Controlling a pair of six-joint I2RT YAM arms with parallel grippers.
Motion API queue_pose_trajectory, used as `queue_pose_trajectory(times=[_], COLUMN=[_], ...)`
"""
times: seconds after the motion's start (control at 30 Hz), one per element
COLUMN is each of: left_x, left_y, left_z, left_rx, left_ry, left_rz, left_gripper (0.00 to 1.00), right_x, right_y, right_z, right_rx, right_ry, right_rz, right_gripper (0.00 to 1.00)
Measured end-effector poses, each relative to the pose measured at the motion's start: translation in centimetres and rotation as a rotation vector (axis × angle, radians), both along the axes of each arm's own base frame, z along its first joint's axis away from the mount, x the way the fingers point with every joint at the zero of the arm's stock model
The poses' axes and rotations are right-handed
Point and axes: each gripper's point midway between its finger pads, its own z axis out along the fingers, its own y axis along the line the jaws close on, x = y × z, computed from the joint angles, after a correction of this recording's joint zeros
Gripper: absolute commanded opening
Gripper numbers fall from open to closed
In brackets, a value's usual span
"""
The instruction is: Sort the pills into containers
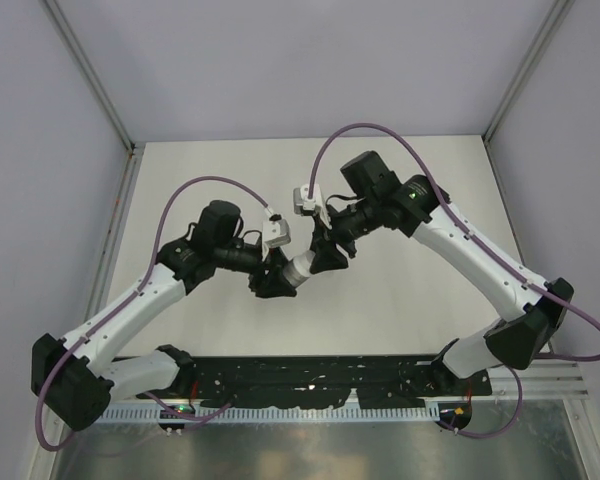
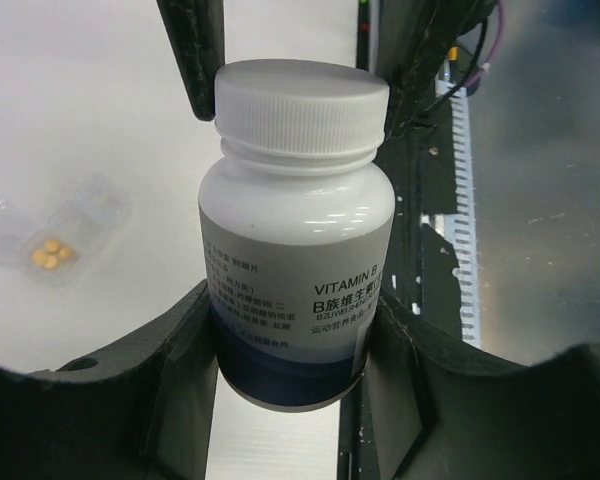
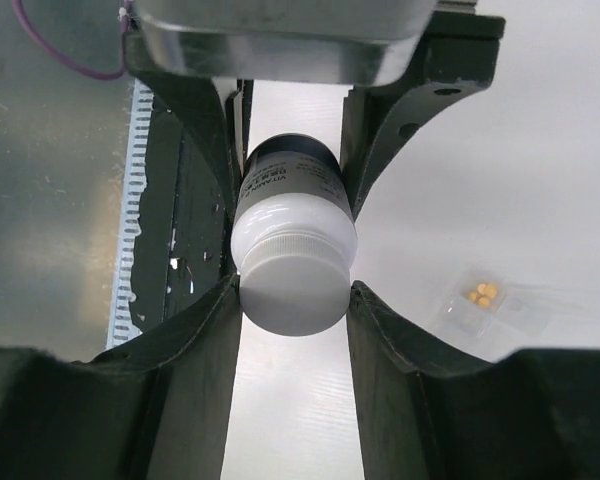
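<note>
A white bottle (image 1: 301, 267) with a white cap and a blue-banded label hangs above the table between the two arms. My left gripper (image 2: 292, 312) is shut on the lower body of the bottle (image 2: 295, 230). My right gripper (image 3: 293, 292) is shut on the white cap (image 3: 292, 285), its fingers pressing both sides. A clear plastic packet (image 2: 58, 232) lies flat on the table with four orange pills (image 2: 50, 253) inside. The same packet (image 3: 492, 303) and its pills (image 3: 483, 293) show in the right wrist view. The top view hides the packet.
A black base rail with a white toothed strip (image 1: 310, 400) runs along the table's near edge. Grey walls and metal posts (image 1: 90, 75) enclose the white table (image 1: 230, 170). Purple cables (image 1: 185, 195) loop over both arms.
</note>
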Motion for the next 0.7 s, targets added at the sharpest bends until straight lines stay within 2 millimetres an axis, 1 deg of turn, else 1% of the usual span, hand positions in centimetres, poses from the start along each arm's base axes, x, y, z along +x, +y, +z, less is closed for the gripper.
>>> queue_pose_trajectory(times=[0.1, 0.23, 0.47, 0.7], left_x=[1.0, 2.6, 5.3, 6.5], left_y=[0.5, 1.2, 1.8, 2.2], left_z=[-0.5, -1.3, -2.4, -3.5], left_rx=[0.036, 0.08, 0.153, 0.241], left_ry=[-0.032, -0.074, -0.176, -0.286], left_rz=[0.07, 0.172, 0.325, 0.416], left_gripper=[0.0, 0.0, 0.0, 0.0], right_x=[0.9, 2.5, 5.4, 6.5], right_y=[0.3, 0.7, 1.1, 1.1], right_z=[-0.5, -1.5, -3.1, -4.5], right_rx=[-0.009, -0.012, 0.005, -0.007], right_ry=[0.037, 0.102, 0.291, 0.437], right_rz=[-0.029, -0.079, -0.173, -0.228], right_gripper=[0.3, 0.29, 0.27, 0.3])
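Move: The left hand already holds the bottle by its body and the right hand already pinches the cap. From the left hand, the clear pill tray lies on the table about 14 cm ahead, 6 to the right and 21 below; its pills lie some 2 cm to the left of the tray's middle. From the right hand, the tray is about 12 cm ahead, 2 to the right and 26 below. Both hands carry the bottle about 6 cm forward and down, right twisting the cap clockwise some 55 degrees. ##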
